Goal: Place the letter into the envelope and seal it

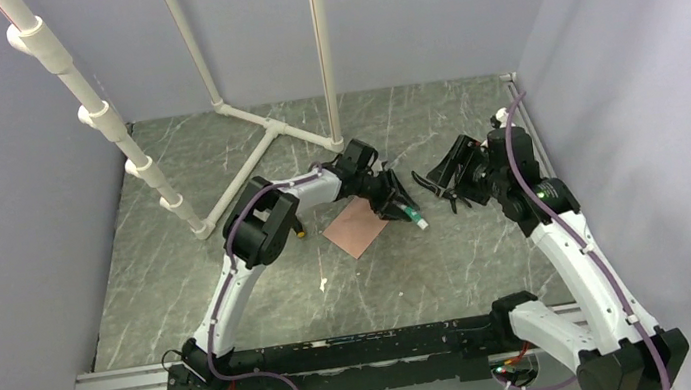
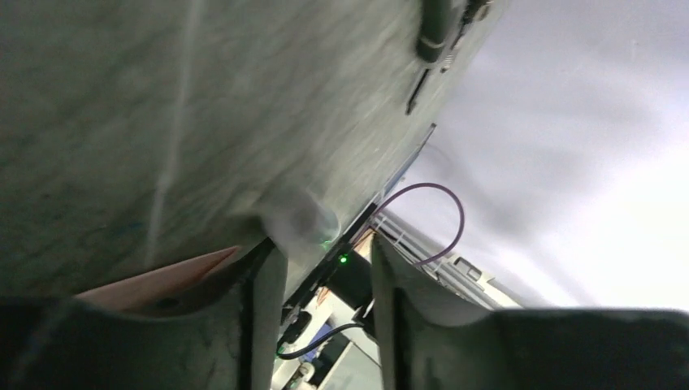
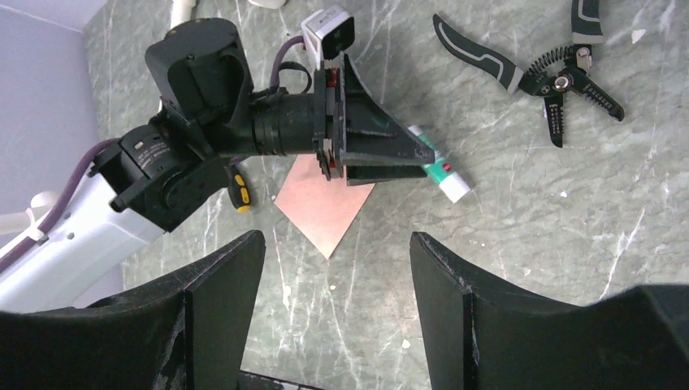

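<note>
A salmon-pink paper, the envelope (image 1: 356,227), lies flat on the marble table, with one corner toward the arms. It also shows in the right wrist view (image 3: 321,213) and as a pink edge in the left wrist view (image 2: 162,280). No flap shows. The paler tan letter does not show as a separate sheet. My left gripper (image 1: 400,205) is low over the envelope's right corner, part open (image 2: 323,242), with the glue stick between the fingers. The stick's blurred white cap (image 2: 305,219) shows by the left fingertip. My right gripper (image 1: 439,183) hovers to the right, open and empty (image 3: 335,237).
A white and green glue stick (image 3: 439,172) lies right of the envelope. Black spring pliers (image 3: 552,73) lie further right. A yellow-tipped tool (image 3: 237,191) lies under the left arm. A white pipe frame (image 1: 256,156) stands at the back left. A white scrap (image 1: 322,284) lies nearer the arms.
</note>
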You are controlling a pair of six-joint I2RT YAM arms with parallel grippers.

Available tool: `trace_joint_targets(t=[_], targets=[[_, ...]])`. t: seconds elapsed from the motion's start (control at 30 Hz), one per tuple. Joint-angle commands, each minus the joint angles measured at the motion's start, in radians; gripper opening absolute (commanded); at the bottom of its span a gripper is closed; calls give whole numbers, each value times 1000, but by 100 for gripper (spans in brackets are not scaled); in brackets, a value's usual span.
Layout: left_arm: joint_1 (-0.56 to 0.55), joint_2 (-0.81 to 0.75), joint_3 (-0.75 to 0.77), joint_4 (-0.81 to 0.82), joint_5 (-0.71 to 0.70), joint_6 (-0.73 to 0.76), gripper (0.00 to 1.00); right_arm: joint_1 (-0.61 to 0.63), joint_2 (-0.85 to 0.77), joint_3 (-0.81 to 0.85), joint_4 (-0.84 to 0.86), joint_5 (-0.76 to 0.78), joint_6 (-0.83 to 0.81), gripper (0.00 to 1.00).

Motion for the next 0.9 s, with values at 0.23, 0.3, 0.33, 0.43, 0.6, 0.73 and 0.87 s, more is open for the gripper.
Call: trace_joint_targets(t=[0.23,0.3,0.33,0.43,0.6,0.73,0.87], targets=[[1,-29,37,-10,-32,-9,71,-4,-26,53,-70,18,-56,70],[-1,-51,36,-5,-29,21,71,-3,-24,79,-101,33,-66,70],[-2,-71,35,-9,-34,44,71,-3,-24,89,-113,41,-65,70],[-12,-162,47,-94,-101,181,73,-3,-38,115,-145,73,-56,70],[-36,-392,4,-277,-288,401,77,-4,-53,160,-180,144,-65,71],[-47,-614,-86,-456,-492,521,89,-4,-30,219,-272,246,-61,94],[-53,-855,-214,-580,-718,554,93,-3,33,299,-415,344,-32,100]])
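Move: The left hand has the glue stick right at its fingertips, its middle about 1 cm back, 1 cm right and 1 cm below, low over the table. From that hand the pliers lie some 9 cm to the right and 4 cm ahead, the envelope's middle about 11 cm left and 2 cm back, both roughly 3 cm lower. From the empty right hand the glue stick is about 7 cm left, 3 cm ahead and 19 cm below. Staying low and edging only about 1 cm forward and up at first, the left hand spreads its fingers nearly wide and lets go of the glue stick, then climbs quickly some 18 cm, drifting about 8 cm left, away from the stick and pliers, and rolling some 40 degrees. The empty right hand eases right, up and slightly back, opening fully late on. ##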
